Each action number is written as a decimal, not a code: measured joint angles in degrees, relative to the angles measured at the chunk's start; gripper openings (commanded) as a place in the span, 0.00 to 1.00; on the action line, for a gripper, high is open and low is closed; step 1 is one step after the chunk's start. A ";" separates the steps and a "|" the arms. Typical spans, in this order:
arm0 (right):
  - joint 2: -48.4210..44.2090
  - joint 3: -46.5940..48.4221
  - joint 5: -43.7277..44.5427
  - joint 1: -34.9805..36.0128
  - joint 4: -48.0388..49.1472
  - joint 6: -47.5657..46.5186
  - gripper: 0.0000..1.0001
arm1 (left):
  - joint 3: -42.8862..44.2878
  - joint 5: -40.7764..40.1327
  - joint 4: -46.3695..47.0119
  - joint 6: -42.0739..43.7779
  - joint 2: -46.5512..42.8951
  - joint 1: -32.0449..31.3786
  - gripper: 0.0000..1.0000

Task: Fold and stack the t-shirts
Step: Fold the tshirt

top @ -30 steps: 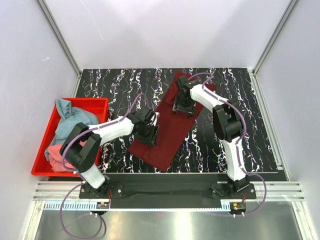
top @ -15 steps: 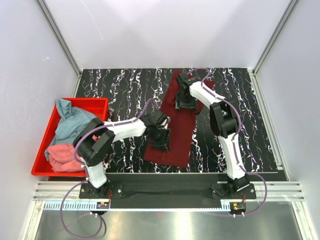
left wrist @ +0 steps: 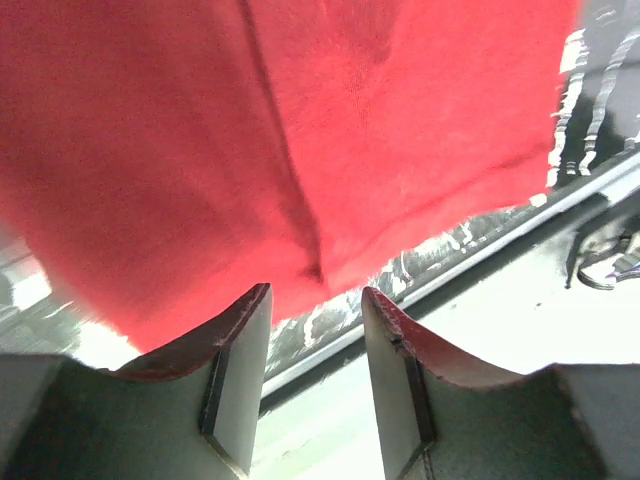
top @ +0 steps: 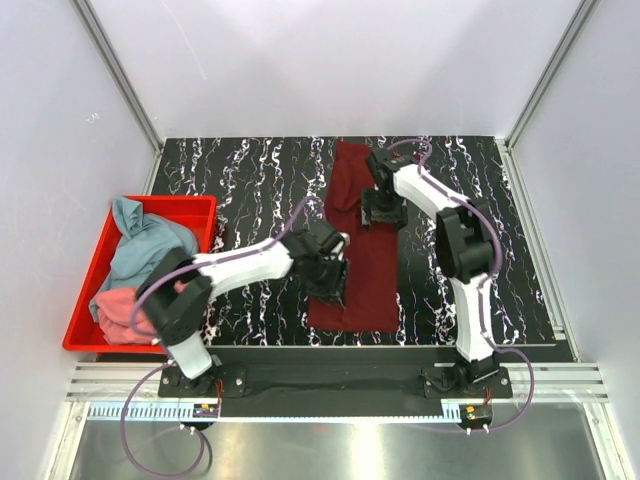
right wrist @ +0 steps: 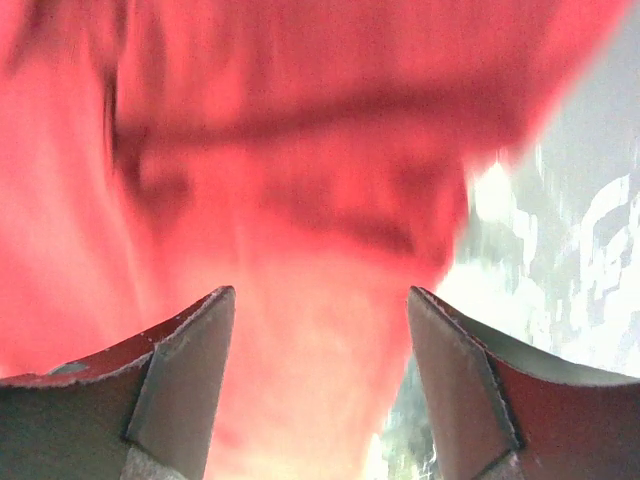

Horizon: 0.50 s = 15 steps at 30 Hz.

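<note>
The dark maroon t-shirt (top: pixel 368 275) lies on the marbled table as a long narrow strip running from the far edge toward me. My left gripper (top: pixel 332 284) rests on the strip's near left edge. In the left wrist view it (left wrist: pixel 315 290) is open, with the shirt's hem (left wrist: pixel 300 130) just past the fingertips and nothing between them. My right gripper (top: pixel 381 214) sits on the far part of the strip. It (right wrist: pixel 320 292) is open wide over blurred maroon cloth (right wrist: pixel 300 150). The teal-blue t-shirt (top: pixel 146 245) and the coral pink t-shirt (top: pixel 124 310) lie crumpled in the bin.
A red plastic bin (top: pixel 160 204) stands at the table's left side. The black marbled table (top: pixel 250 180) is walled by white panels on three sides. Its metal front rail (left wrist: pixel 520 225) runs close in front of the shirt's near end.
The maroon strip has swung from a diagonal to straight front-to-back. My left gripper moved right and nearer with its near end; the right gripper shifted slightly right on the far end.
</note>
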 measured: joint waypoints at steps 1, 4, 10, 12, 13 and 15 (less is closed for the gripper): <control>-2.60 -2.67 -1.01 -0.15 -0.24 0.44 0.77 | 0.09 -0.85 -1.01 0.87 -2.08 0.68 0.47; -12.79 -12.24 -3.61 -0.44 -0.35 1.60 0.77 | 0.11 -1.86 -2.49 2.93 -8.52 3.19 0.46; -31.28 -27.61 -7.15 -0.42 -0.15 4.44 0.73 | -4.63 -0.63 -2.36 4.66 -17.40 11.17 0.46; -36.13 -34.56 -9.18 -0.42 2.10 6.19 0.73 | -8.09 0.61 -2.23 4.79 -17.51 12.59 0.47; -38.12 -38.53 -10.34 -0.42 3.19 7.19 0.73 | -9.86 1.40 -2.25 4.76 -17.20 12.83 0.47; -40.33 -45.09 -12.61 -0.42 4.11 9.22 0.73 | -13.25 2.99 -2.16 4.57 -16.81 12.96 0.48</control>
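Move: The near left corner of the t-shirt lies about 6 cm back and 6 cm to the left of the left hand, some 4 cm below it; the near right corner is about 7 cm back and 13 cm to its right. The table's front edge runs some 10 cm straight back. From the right hand, that near right corner is about 27 cm back, 2 cm right and a little below, with the shirt's far edge 16 cm ahead and 4 cm left. Pull the right gripper back about 18 cm along the t-shirt towards its near right corner, arcing up some 7 cm before starting down, fingers staying wide and their tips tilting some 10 degrees to the left. Meanwhile carry the left gripper about 8 cm left, over a hump of similar height and down again, to just outside the shirt's left edge, fingers kept half open. ##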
